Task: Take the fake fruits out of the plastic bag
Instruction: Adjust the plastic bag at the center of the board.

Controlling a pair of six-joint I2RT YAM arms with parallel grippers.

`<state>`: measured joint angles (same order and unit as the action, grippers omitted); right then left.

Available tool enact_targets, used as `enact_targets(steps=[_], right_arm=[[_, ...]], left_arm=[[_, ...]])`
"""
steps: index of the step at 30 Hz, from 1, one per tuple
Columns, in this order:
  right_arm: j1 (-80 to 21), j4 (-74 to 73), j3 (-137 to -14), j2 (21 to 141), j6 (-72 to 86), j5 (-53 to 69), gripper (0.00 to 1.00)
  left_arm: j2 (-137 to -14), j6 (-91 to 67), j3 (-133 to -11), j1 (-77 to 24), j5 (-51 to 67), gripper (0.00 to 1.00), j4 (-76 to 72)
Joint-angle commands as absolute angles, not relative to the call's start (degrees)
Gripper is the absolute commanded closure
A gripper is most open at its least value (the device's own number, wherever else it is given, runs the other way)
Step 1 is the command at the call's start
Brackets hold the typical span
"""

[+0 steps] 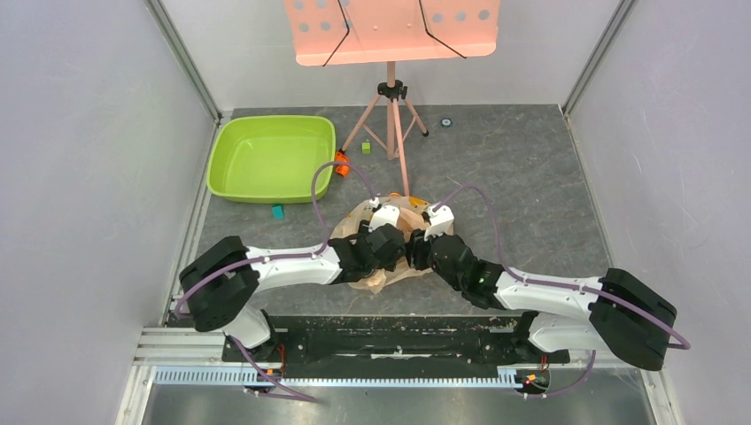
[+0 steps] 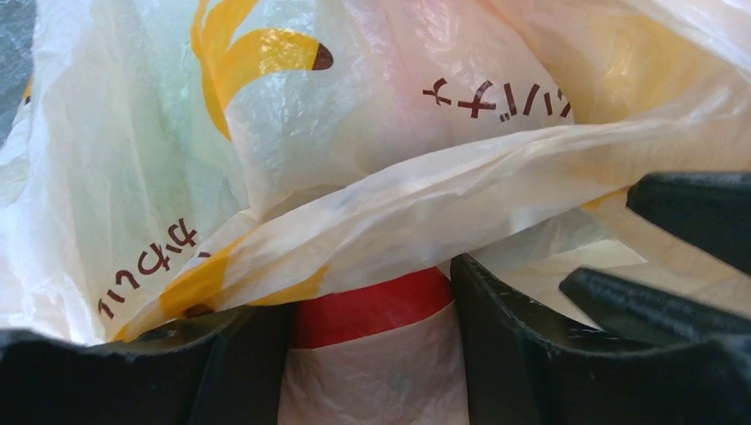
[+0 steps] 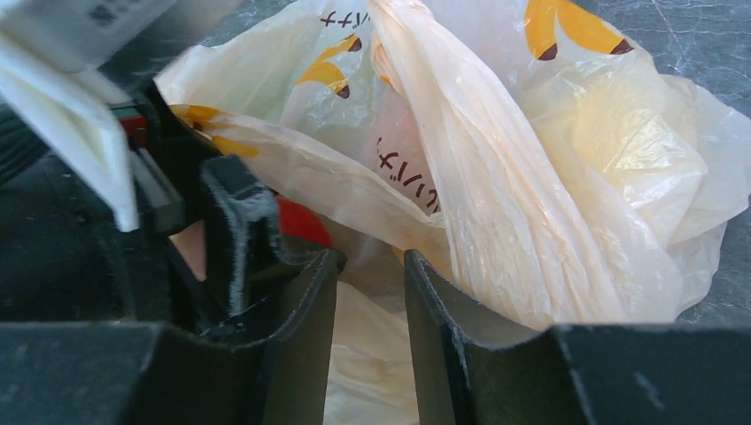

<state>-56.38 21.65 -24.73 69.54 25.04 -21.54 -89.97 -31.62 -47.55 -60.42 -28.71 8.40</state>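
Observation:
The plastic bag lies crumpled at the table's middle, both arms meeting over it. In the left wrist view my left gripper has its jaws against both sides of a glossy red apple. Bag film drapes over the apple's top and covers its lower part. My right gripper is part open at a bunched fold of the bag, just right of the left gripper's finger. A sliver of the apple shows there. The other fake fruits are hidden inside the bag.
A lime green tub stands at the back left. A pink music stand on a tripod is behind the bag. Small coloured blocks lie near the tub. Walls close in on both sides.

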Motion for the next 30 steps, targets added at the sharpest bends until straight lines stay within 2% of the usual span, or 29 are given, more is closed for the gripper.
enact_targets(steps=[1, 9, 18, 23, 27, 30], right_arm=[[-56.52, 23.13, -23.92, 67.12, 25.34, -22.98, 0.63], [-56.51, 23.39, -22.05, 64.22, 24.72, -23.98, 0.63], [-56.51, 27.14, -18.89, 62.53, 21.04, -19.30, 0.60], [-56.51, 31.06, -17.40, 60.73, 18.36, -12.30, 0.49], [-56.51, 32.87, -16.92, 58.66, 11.02, -1.79, 0.39], [-56.67, 31.35, -17.89, 59.03, 4.09, 7.87, 0.37]], left_arm=[[-82.13, -33.05, -46.12, -60.22, -29.00, 0.57, 10.42], [-64.95, -31.20, -40.15, -60.27, -27.61, 0.56, 3.07], [-57.29, -30.75, -29.57, -60.23, -30.91, 0.49, -10.63], [-57.35, -30.26, -25.41, -60.22, -30.70, 0.48, -17.34], [-57.90, -31.47, -23.81, -60.24, -30.11, 0.48, -18.51], [-57.90, -32.39, -22.55, -60.21, -29.88, 0.48, -19.21]])
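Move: Between the left fingers, already gripped through the bag's plastic, is a red fruit. The bag's middle lies about 4 cm ahead of the left hand and the yellow round block about 11 cm ahead, slightly lower. From the right hand the red fruit is some 7 cm left and 4 cm lower. The bag's near right edge is about 4 cm back and 5 cm below the right hand, the loose bag handle about 5 cm ahead and a little lower. Hoisting the red fruit and bag plastic quickly by about 11 cm, the left hand keeps its grip, then sinks some 3 cm while drifting left and slightly back, rolling left side down about 25 degrees. The right hand rises slightly, then draws back about 4 cm over the bag's near right part, turning counter-clockwise and opening its fingers wider. ##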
